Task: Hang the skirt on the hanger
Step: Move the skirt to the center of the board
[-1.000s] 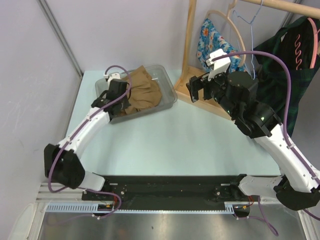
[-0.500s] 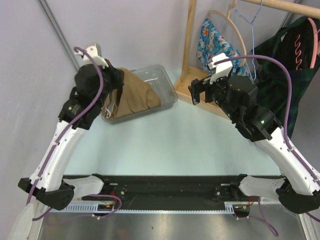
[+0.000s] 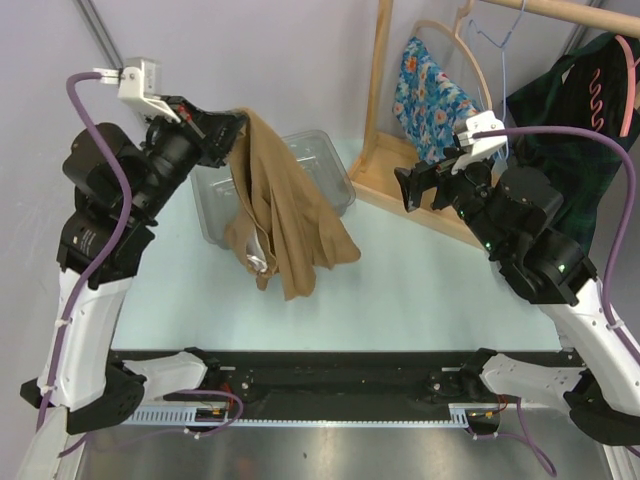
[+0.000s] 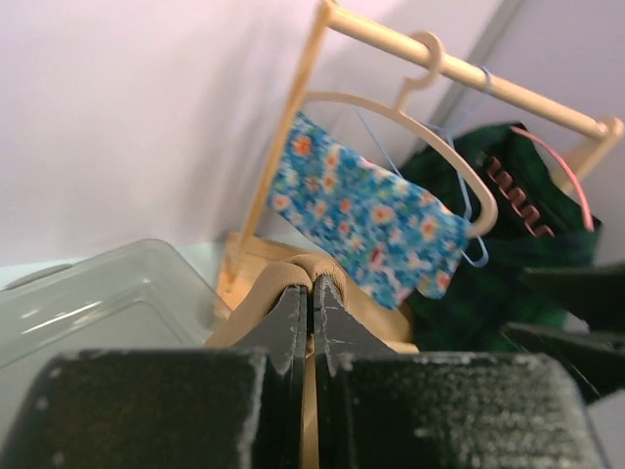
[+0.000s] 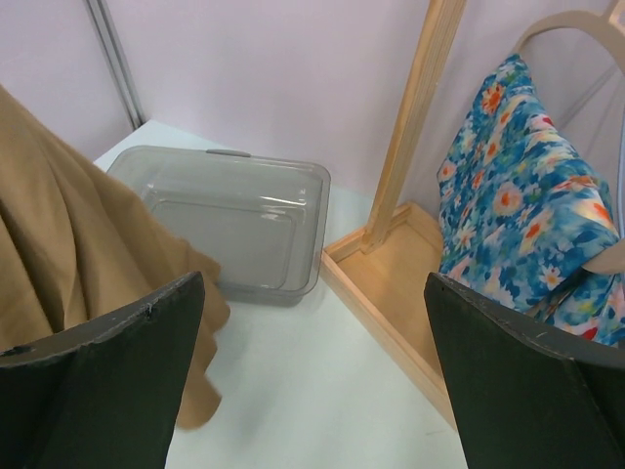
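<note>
The tan skirt (image 3: 285, 220) hangs in long folds from my left gripper (image 3: 235, 125), which is raised high above the clear tub (image 3: 330, 160). In the left wrist view the jaws (image 4: 312, 285) are pressed together on a fold of the skirt (image 4: 342, 266). My right gripper (image 3: 418, 187) is open and holds nothing, out to the right of the skirt and in front of the rack. In the right wrist view the skirt (image 5: 68, 254) fills the left edge. A wooden hanger (image 3: 472, 52) carrying a blue floral cloth (image 3: 425, 85) hangs on the rail, with a thin blue wire hanger (image 3: 490, 40) beside it.
The wooden rack's post (image 3: 378, 70) and tray-like base (image 3: 385, 175) stand at the back right. A dark green garment (image 3: 570, 130) on a pink hanger hangs at the far right. The tub (image 5: 234, 215) sits at the back of the table with nothing visible inside.
My left arm has lifted the skirt out of the tub, so it now hangs free above the table. The right gripper has shifted slightly to the right.
</note>
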`<state>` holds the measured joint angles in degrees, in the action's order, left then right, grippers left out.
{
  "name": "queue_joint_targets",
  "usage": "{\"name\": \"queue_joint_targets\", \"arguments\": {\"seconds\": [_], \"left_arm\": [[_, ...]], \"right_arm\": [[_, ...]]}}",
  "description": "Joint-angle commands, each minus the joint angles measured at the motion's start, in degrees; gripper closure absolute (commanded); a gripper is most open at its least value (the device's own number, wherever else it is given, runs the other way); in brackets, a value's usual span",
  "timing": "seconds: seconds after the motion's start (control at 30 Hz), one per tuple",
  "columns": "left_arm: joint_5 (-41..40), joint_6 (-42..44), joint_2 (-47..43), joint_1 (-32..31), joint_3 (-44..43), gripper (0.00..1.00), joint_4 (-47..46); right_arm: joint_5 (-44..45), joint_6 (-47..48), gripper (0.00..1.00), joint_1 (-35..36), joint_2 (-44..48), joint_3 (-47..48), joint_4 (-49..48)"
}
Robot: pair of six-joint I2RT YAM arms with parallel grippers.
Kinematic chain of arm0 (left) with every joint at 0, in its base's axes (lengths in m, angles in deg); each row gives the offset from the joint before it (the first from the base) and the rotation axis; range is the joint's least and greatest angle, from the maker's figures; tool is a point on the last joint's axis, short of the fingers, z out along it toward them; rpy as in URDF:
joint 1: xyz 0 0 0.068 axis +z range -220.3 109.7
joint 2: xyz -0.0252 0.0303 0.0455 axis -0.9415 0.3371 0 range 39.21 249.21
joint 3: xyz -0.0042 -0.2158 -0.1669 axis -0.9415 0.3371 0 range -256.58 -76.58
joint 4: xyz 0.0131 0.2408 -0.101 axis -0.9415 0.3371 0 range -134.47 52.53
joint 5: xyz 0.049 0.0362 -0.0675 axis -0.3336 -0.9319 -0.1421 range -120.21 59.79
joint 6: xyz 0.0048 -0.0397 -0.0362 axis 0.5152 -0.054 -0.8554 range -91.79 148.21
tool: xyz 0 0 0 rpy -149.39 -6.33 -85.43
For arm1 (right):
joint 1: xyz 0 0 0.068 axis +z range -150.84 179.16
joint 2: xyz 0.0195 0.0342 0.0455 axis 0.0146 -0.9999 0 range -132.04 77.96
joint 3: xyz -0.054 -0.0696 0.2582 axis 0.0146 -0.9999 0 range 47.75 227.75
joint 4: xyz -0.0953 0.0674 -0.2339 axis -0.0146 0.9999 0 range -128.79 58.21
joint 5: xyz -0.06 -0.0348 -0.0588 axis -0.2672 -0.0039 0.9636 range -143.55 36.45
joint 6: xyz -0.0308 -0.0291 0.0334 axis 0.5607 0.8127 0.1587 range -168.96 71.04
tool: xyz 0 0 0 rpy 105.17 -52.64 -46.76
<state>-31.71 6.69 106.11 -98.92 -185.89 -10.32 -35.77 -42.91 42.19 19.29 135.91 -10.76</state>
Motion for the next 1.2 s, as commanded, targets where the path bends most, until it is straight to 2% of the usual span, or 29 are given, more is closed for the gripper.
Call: {"name": "queue_joint_targets", "arguments": {"seconds": [0.0, 0.17, 0.27, 0.37, 0.5, 0.6, 0.7, 0.8, 0.83, 0.93, 1.03, 1.17], "left_arm": [[7.48, 0.69, 0.43, -2.40, 1.38, 1.00, -5.14], [11.34, 4.11, 2.62, -9.51, 2.27, 1.00, -7.87], [7.83, 5.08, 4.21, -14.35, 5.59, 1.00, -8.57], [4.23, 3.77, 5.00, -18.04, 13.06, 1.00, -12.60], [2.55, -0.54, 7.63, -20.76, 24.29, 1.00, -17.62], [1.67, -0.55, 12.19, -22.87, 29.66, 1.00, -20.43], [1.59, 0.77, 18.52, -24.20, 31.44, 0.99, -21.06], [1.59, 2.52, 24.68, -24.55, 30.93, 0.67, -20.18], [-0.76, 2.79, 25.73, -24.55, 30.75, 0.40, -19.48], [-6.92, 3.67, 24.79, -24.55, 31.27, 0.19, -16.93], [-11.50, 5.16, 18.55, -24.47, 34.25, 0.10, -14.73], [-12.13, 6.40, 9.50, -24.55, 44.59, 0.07, -12.27]], "right_arm": [[0.41, -0.86, 0.00, 0.04, 1.28, -0.36, -0.61], [-0.46, -2.08, 0.00, 0.04, 2.33, -1.32, 0.71], [-1.61, -2.70, 0.00, 0.13, 3.04, -2.55, 1.41], [-2.05, -3.05, 0.00, 0.13, 4.27, -3.52, 2.55], [3.11, -4.19, 0.00, 0.13, 7.16, -4.57, 5.01], [8.65, -4.37, 0.00, 0.04, 10.24, -4.75, 6.76], [11.30, -5.25, 0.00, 0.04, 12.35, -4.84, 8.43], [12.62, -7.17, 0.00, 0.04, 12.71, -5.01, 10.72], [12.72, -7.53, 0.00, -0.05, 12.45, -5.28, 11.25], [12.81, -9.55, 0.00, -0.05, 11.66, -6.15, 13.18], [12.54, -11.31, 0.00, -0.05, 10.86, -8.09, 14.94], [11.14, -15.08, 0.00, -0.13, 10.25, -12.73, 15.47]]}}
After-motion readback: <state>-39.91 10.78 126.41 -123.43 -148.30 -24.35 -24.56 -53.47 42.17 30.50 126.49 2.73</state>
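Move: The brown skirt already hangs from the shut left fingers. The center of the board is about 17 cm to the left hand's right, level with it fore and aft, and some 41 cm below. The emptied grey box is about 13 cm ahead, straight in front and 39 cm down; the wooden rack's base is some 12 cm ahead and 38 cm right, nearly as low. From the right hand, the board's center lies about 16 cm left, neither ahead nor back, and 33 cm down. Swing the left gripper right some 22 cm and, gathering speed, down almost 40 cm over the middle of the board, tipping the fingers downward and rolling the left side up about 30 degrees. Open wide late in the drop to let go of the skirt, then ease back left a little. Draw the open, empty right gripper back and to its right, then lower it. ##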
